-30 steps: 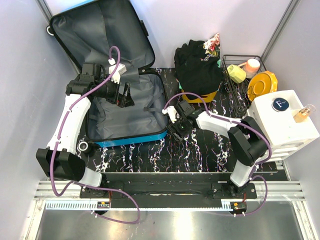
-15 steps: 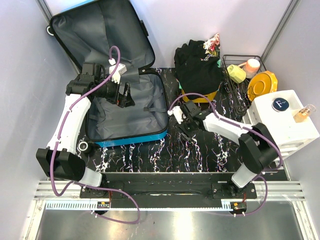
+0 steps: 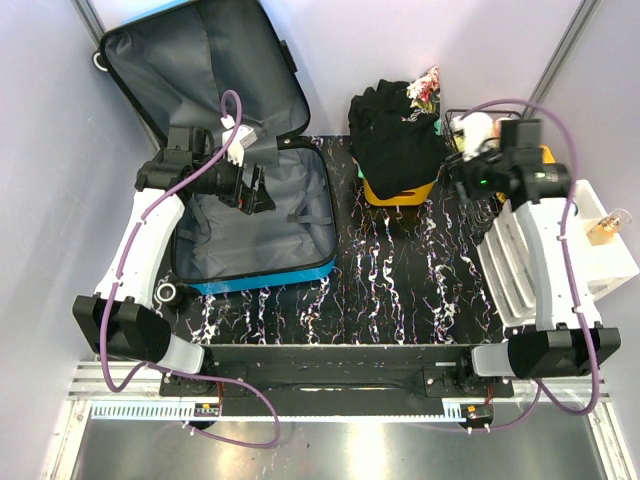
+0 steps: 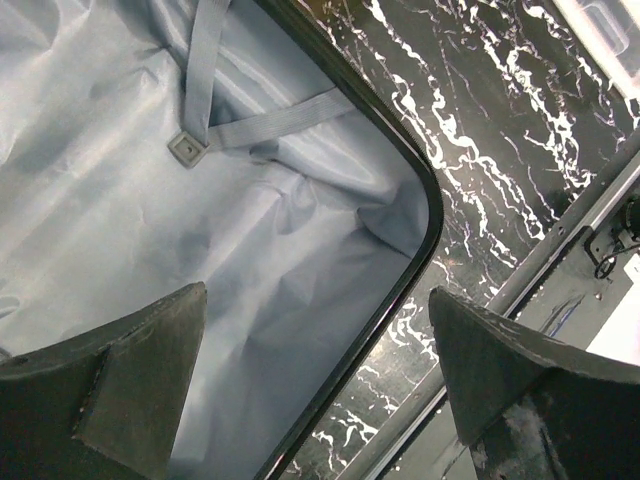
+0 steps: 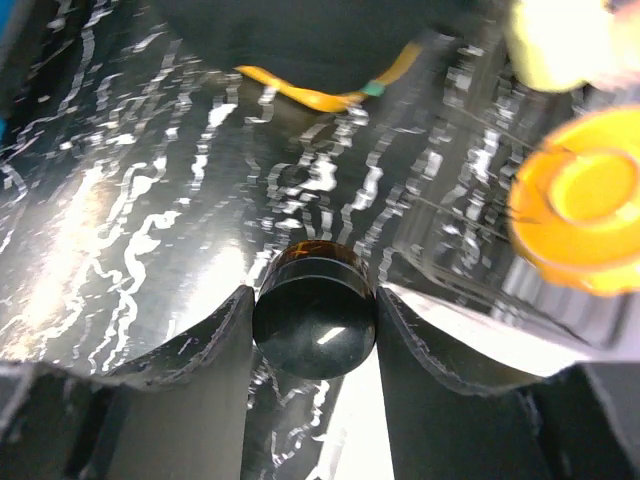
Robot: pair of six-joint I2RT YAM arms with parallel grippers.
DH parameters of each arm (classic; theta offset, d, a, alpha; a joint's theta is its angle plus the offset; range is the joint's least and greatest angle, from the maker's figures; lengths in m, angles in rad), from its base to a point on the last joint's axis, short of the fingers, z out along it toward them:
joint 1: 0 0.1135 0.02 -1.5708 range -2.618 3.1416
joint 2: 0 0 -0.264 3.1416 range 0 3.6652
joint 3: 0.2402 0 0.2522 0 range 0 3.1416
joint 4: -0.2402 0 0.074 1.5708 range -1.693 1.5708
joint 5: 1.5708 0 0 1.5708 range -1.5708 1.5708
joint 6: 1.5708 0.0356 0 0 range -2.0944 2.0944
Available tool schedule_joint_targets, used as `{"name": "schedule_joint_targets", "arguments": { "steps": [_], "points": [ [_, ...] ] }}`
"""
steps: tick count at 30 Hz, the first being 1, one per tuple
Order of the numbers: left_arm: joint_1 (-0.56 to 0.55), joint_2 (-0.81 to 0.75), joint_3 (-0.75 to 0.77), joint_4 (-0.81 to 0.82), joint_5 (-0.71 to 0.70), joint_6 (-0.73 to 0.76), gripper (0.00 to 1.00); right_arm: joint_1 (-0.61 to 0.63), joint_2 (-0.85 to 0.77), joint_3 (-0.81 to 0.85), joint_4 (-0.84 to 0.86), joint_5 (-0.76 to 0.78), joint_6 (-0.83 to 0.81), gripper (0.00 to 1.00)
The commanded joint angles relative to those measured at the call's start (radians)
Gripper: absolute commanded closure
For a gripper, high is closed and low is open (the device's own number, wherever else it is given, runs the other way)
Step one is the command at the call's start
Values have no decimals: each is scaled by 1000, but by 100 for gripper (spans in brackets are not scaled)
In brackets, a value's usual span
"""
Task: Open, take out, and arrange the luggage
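The blue luggage (image 3: 262,279) lies open on the table's left side, lid raised against the back wall, grey lining (image 4: 200,180) and straps bare. My left gripper (image 3: 254,190) hovers over the lower shell near its right rim, open with nothing between its fingers (image 4: 318,295). My right gripper (image 3: 460,172) is raised at the right, next to the wire basket. In the right wrist view it (image 5: 315,300) is shut on a small round amber jar with a black lid (image 5: 314,330). That jar is not visible in the top view.
A pile of black clothes (image 3: 395,135) covers a yellow basket (image 3: 402,193) behind the table's middle. A wire basket (image 3: 482,205) holds a yellow plate (image 5: 585,200) and cups. A white drawer unit (image 3: 590,262) with a perfume bottle (image 3: 610,226) stands at the right.
My right arm has swung from beside the luggage's right edge up and over to the wire basket, its jaws narrowed onto the jar. The left arm has not moved.
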Motion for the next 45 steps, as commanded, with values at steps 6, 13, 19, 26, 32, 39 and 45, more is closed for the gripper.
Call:
{"name": "schedule_joint_targets", "arguments": {
  "steps": [6,13,19,26,32,39,45],
  "points": [
    [-37,-11,-22,116,61,-63,4,-434,31,230,-318,-119,-214,79],
    [-39,-12,-34,119,57,-60,4,-551,134,255,-307,-137,-267,80],
    [-39,-26,-52,121,38,-48,4,-576,179,241,-297,-131,-303,78],
    [-40,-26,-60,121,24,-33,1,-585,196,235,-281,-128,-292,45],
    [-39,-14,-46,118,18,-26,1,-585,196,272,-291,-156,-262,25],
    [-18,3,1,93,11,-34,1,-559,211,402,-294,-261,-151,16],
    [64,42,99,29,-8,-75,1,-380,228,486,-153,-291,56,0]
  ]
}}
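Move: The dark jar, already pinched in the right fingers, is headed for the near-left part of the white drawer unit's top, about 19 cm to that hand's right, 3 cm back and some 3 cm lower. The round-lidded jar stands roughly 6 cm to the right of that spot, the perfume bottle about 15 cm right and 4 cm nearer the base, and the orange lid some 11 cm beyond it. From the left hand the spot is about 68 cm right and nearly level in reach. The dark jar, still held in the right fingers, swings about 19 cm right over the white drawer unit, rising slightly and then sinking some 6 cm onto its top while the wrist turns about 15 degrees clockwise and tips down. There the fingers open wide and let go, and the empty hand rises about 7 cm, easing forward and left. ##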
